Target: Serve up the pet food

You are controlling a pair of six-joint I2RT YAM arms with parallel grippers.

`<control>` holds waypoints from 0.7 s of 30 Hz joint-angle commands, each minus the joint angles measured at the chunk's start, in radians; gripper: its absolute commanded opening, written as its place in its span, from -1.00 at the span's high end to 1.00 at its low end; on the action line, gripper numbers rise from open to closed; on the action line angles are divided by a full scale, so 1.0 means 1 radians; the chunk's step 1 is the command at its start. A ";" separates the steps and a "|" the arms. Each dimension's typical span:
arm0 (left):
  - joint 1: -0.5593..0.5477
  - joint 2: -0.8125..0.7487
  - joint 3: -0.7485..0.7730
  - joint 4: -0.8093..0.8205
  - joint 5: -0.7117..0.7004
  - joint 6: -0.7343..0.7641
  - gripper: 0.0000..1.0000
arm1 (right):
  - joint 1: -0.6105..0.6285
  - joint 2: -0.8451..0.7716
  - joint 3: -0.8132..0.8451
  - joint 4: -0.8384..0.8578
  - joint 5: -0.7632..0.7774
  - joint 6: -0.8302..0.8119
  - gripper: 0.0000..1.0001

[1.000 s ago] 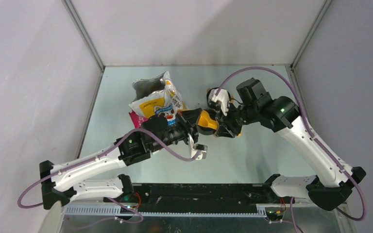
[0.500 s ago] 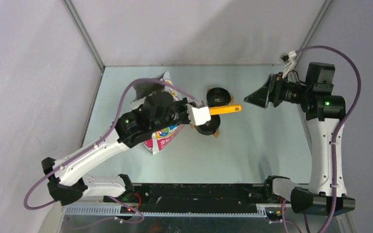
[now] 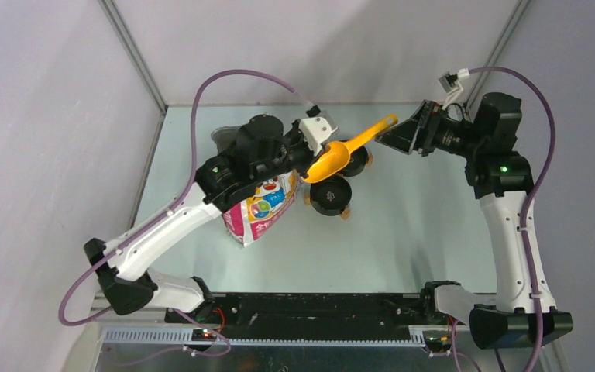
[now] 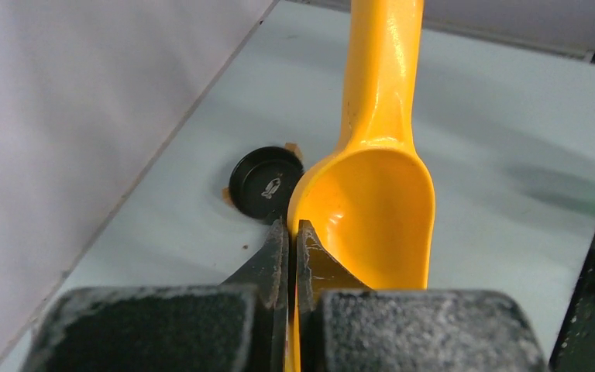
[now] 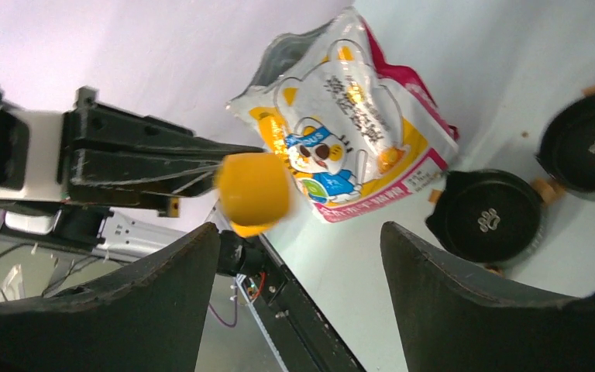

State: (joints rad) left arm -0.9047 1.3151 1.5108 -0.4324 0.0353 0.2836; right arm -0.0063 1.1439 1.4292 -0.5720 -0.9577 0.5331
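My left gripper [image 3: 312, 152] is shut on the rim of a yellow scoop [image 3: 333, 159], held in the air above two black round bowls. The left wrist view shows the scoop's bowl [image 4: 372, 209] empty, its handle [image 4: 380, 62] pointing away from me. My right gripper [image 3: 397, 138] is open at the back right, close to the handle's tip [image 3: 388, 122] and apart from it. The right wrist view looks between my wide fingers [image 5: 163, 302] at the scoop [image 5: 253, 190] end-on. The pet food is hidden. The cartoon-cat bag [image 3: 263, 208] lies under the left arm.
One black bowl [image 3: 331, 195] with tan tabs sits mid-table; the other [image 3: 356, 160] is just behind it, partly under the scoop. The bowls [image 5: 488, 217] [image 5: 593, 143] show paw and fish marks. The enclosure's white walls rise close behind both grippers.
The right gripper let go of the scoop, opened wide and drew back to the rear right. The left arm raised the scoop and swung it back, so its handle now points at the right gripper.
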 commanded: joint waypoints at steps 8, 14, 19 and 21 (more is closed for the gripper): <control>0.018 0.107 0.141 0.089 0.093 -0.160 1.00 | 0.088 0.018 -0.007 0.190 0.014 0.135 -0.67; 0.016 0.173 0.214 0.065 0.162 -0.173 1.00 | 0.092 0.031 -0.012 0.219 0.002 0.152 -0.50; 0.007 0.210 0.241 0.052 0.166 -0.154 1.00 | 0.074 0.032 -0.013 0.238 -0.016 0.197 -0.47; 0.000 0.216 0.242 0.043 0.162 -0.133 1.00 | 0.067 0.031 -0.013 0.250 -0.026 0.215 -0.45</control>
State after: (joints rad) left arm -0.8948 1.5208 1.7100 -0.4053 0.1722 0.1318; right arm 0.0753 1.1782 1.4132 -0.3943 -0.9478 0.6949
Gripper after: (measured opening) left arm 0.011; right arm 0.736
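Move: The left hand holds the yellow scoop by its bowl. The open right gripper it is taken to is about 15 cm to the right, 2 cm ahead and 2 cm higher. From the right hand, the scoop handle's middle is roughly 4 cm left, 1 cm ahead and 1 cm up. The near pet bowl is about 6 cm ahead of the left hand and 4 cm right, the far bowl 17 cm ahead and 11 cm right, both some 30 cm below. The left hand, still pinching the rim of the scoop's bowl, carries it about 6 cm to the right, slightly forward and up and with about 10 degrees of turn, feeding the handle between the right gripper's fingers. The right hand comes to meet it, going roughly 2.5 cm left and 1.5 cm up along the handle, fingers staying wide open around it without closing. ##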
